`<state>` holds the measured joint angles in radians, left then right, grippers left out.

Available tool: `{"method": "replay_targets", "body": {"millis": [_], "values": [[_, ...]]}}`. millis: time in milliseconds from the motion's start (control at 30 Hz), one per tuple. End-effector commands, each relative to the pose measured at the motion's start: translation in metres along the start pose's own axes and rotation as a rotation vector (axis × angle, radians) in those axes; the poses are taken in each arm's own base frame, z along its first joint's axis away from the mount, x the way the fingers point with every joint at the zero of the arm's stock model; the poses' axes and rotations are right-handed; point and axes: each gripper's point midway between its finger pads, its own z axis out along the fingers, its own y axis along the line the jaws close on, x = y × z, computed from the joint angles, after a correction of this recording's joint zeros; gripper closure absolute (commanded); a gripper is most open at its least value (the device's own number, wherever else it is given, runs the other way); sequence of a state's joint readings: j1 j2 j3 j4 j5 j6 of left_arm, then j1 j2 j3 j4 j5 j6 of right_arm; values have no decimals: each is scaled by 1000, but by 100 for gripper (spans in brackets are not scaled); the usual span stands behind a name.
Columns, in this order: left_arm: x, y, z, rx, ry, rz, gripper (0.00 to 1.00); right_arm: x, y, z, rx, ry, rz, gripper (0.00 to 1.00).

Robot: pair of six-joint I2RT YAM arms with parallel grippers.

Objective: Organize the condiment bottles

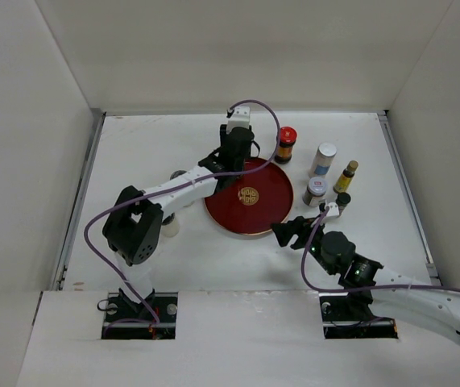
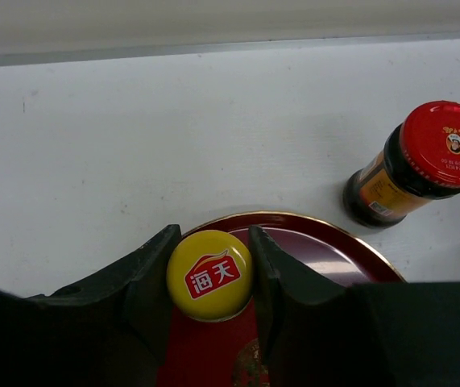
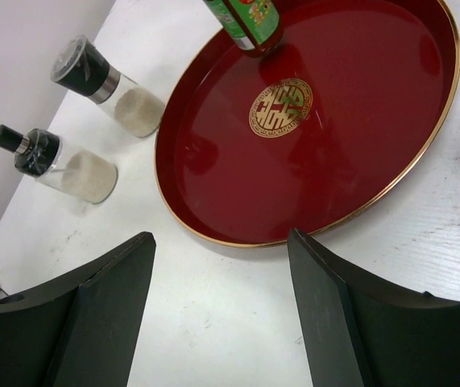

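My left gripper (image 2: 211, 242) is shut on the yellow cap of a slim bottle (image 2: 210, 274) with a green label (image 3: 246, 20), held upright over the far part of the round red tray (image 2: 310, 228). I cannot tell whether its base touches the tray. In the top view the left gripper (image 1: 236, 160) hides this bottle. A red-lidded dark jar (image 1: 286, 143) stands just beyond the tray (image 1: 234, 216). To the right stand a silver-lidded jar (image 1: 323, 159), a yellow-capped slim bottle (image 1: 346, 176), another silver-lidded jar (image 1: 316, 190) and a small black-capped bottle (image 1: 342, 200). My right gripper (image 1: 288, 232) hangs open and empty at the tray's near right rim.
Two black-capped glass shakers (image 3: 105, 85) (image 3: 52, 161) with pale powder stand left of the tray (image 3: 213, 161); in the top view the left arm partly covers them. White walls close in the table (image 1: 133, 145) on three sides, with raised edges left and right.
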<state>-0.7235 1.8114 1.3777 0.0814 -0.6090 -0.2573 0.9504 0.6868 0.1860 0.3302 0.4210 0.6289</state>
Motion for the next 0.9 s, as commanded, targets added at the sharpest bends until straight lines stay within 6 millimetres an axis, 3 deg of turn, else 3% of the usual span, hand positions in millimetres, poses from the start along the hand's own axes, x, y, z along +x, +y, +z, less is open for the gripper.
{"method": "replay_targets", "body": {"millis": [0,167,333,400,533,667,800,867], "values": [[-87,-14,-11,46,-226,-157,81,-9,2,1,2,-37,19,27],[-59,-14,-4,42,-193,-135,78,-8,2,1,2,-34,18,27],[-30,-7,-6,30,-161,-117,46,-9,2,2,4,-35,18,27],[-27,-3,-9,24,-161,-119,40,-8,2,2,5,-34,16,27],[-31,-1,-17,27,-170,-128,36,-10,3,1,0,-37,18,27],[-46,0,-39,49,-194,-139,28,-11,3,0,-4,-42,21,27],[-65,21,-73,48,-231,-166,18,-11,4,0,-6,-43,20,27],[-63,41,-90,17,-223,-166,17,-11,4,0,-6,-42,18,27]]}}
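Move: The left hand holds the yellow-capped green bottle over the far part of the red plate; the plate's centre lies about 6 cm back, 3 cm to the right and 14 cm below. The red-lidded jar stands about 6 cm ahead and 14 cm to the right, the nearer grinder some 8 cm back and 17 cm to the left, both around 8 cm lower. From the right hand, the plate's centre is about 17 cm ahead, 12 cm left and 12 cm down. The left hand eases the green bottle down less than 1 cm onto the far part of the plate, then spreads its fingers wide to let go of the yellow cap, sinking a further 2 cm as they open. Once free, it draws back about 5 cm towards its base while climbing some 6 cm from its lowest point and drifting slightly left, the fingers tipping up a little. ##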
